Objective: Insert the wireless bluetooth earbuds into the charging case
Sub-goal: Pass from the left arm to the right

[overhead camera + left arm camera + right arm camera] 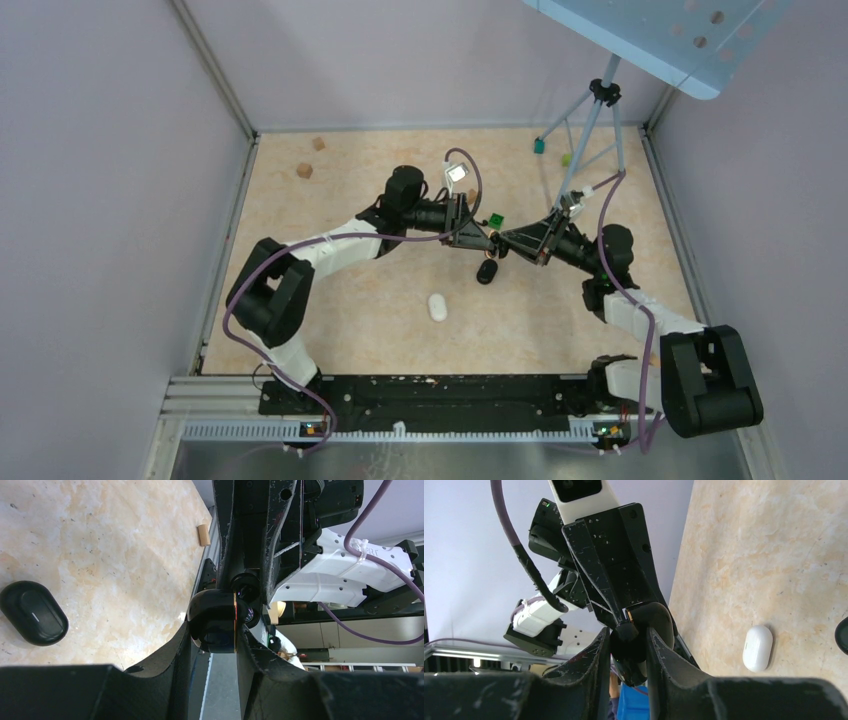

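Observation:
Both grippers meet in mid-air over the middle of the table. My left gripper is shut on a glossy black charging case, which has a thin orange seam down its side. In the right wrist view a small black earbud fills the gap between the fingers of my right gripper, and both fingers touch it. A small round black piece sits at the case's edge. No other earbud shows in any view.
A second black oval case lies on the table just below the grippers, and a white case lies nearer the bases. A green cube sits behind the grippers. Wooden blocks and a tripod stand at the back.

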`<state>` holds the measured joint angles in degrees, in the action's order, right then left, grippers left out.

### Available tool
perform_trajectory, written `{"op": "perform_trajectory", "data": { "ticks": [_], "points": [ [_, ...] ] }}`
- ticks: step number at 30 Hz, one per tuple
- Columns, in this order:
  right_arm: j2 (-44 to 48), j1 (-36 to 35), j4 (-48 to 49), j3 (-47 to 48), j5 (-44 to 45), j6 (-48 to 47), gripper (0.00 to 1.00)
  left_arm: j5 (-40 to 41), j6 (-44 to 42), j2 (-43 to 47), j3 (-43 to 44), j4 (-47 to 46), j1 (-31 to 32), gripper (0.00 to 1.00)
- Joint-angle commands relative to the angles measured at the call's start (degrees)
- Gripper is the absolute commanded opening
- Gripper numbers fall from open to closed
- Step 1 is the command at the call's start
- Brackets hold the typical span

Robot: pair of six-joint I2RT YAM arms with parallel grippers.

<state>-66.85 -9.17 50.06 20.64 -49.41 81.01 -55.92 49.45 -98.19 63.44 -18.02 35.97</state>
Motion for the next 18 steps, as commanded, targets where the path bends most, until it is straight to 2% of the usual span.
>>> {"op": "perform_trajectory", "data": {
  "ticks": [1,4,10,13,18],
  "points": [
    [0.88,0.82,0.7,-0.16,0.11,-1.32,0.1,-1.15,-0.23,-0.9,1.66,-3.97,0.16,0.28],
    [1.08,0.82,0.58,0.0,-0.07,-1.3,0.08,-1.13,-0.23,-1.08,1.69,-3.95,0.17,0.31],
    [1.82,0.82,-1.05,0.26,0.05,-2.07,0.02,-0.48,-1.01,-1.0,1.85,-2.42,0.08,0.69],
    [1.97,1.02,-1.82,0.12,0.26,-2.3,0.0,-0.53,-2.44,-0.37,1.69,-1.15,-0.34,0.75],
    [2.26,1.98,-3.11,-0.34,0.22,-2.59,0.0,1.93,-9.42,2.09,2.21,8.01,-2.12,0.88]
  ]
}}
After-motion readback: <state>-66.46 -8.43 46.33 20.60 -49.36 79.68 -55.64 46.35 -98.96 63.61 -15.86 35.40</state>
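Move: The charging case is already between both grippers, its middle roughly 2 cm to the right of the left hand. From the right hand it sits about 2 cm to the left and 1 cm ahead. From the left hand, the black case on the table is straight below by some 18 cm and about 2 cm right; the white case is roughly 9 cm left of it and 8 cm back, the green block some 12 cm ahead and 4 cm right. The charging case is let go by the left hand: its fingers spread from under half open to nearly wide, while the right fingers stay shut on the case's near end. Both hands sink together by about 1 cm, the left only starting to ease back to its left at the very end. ##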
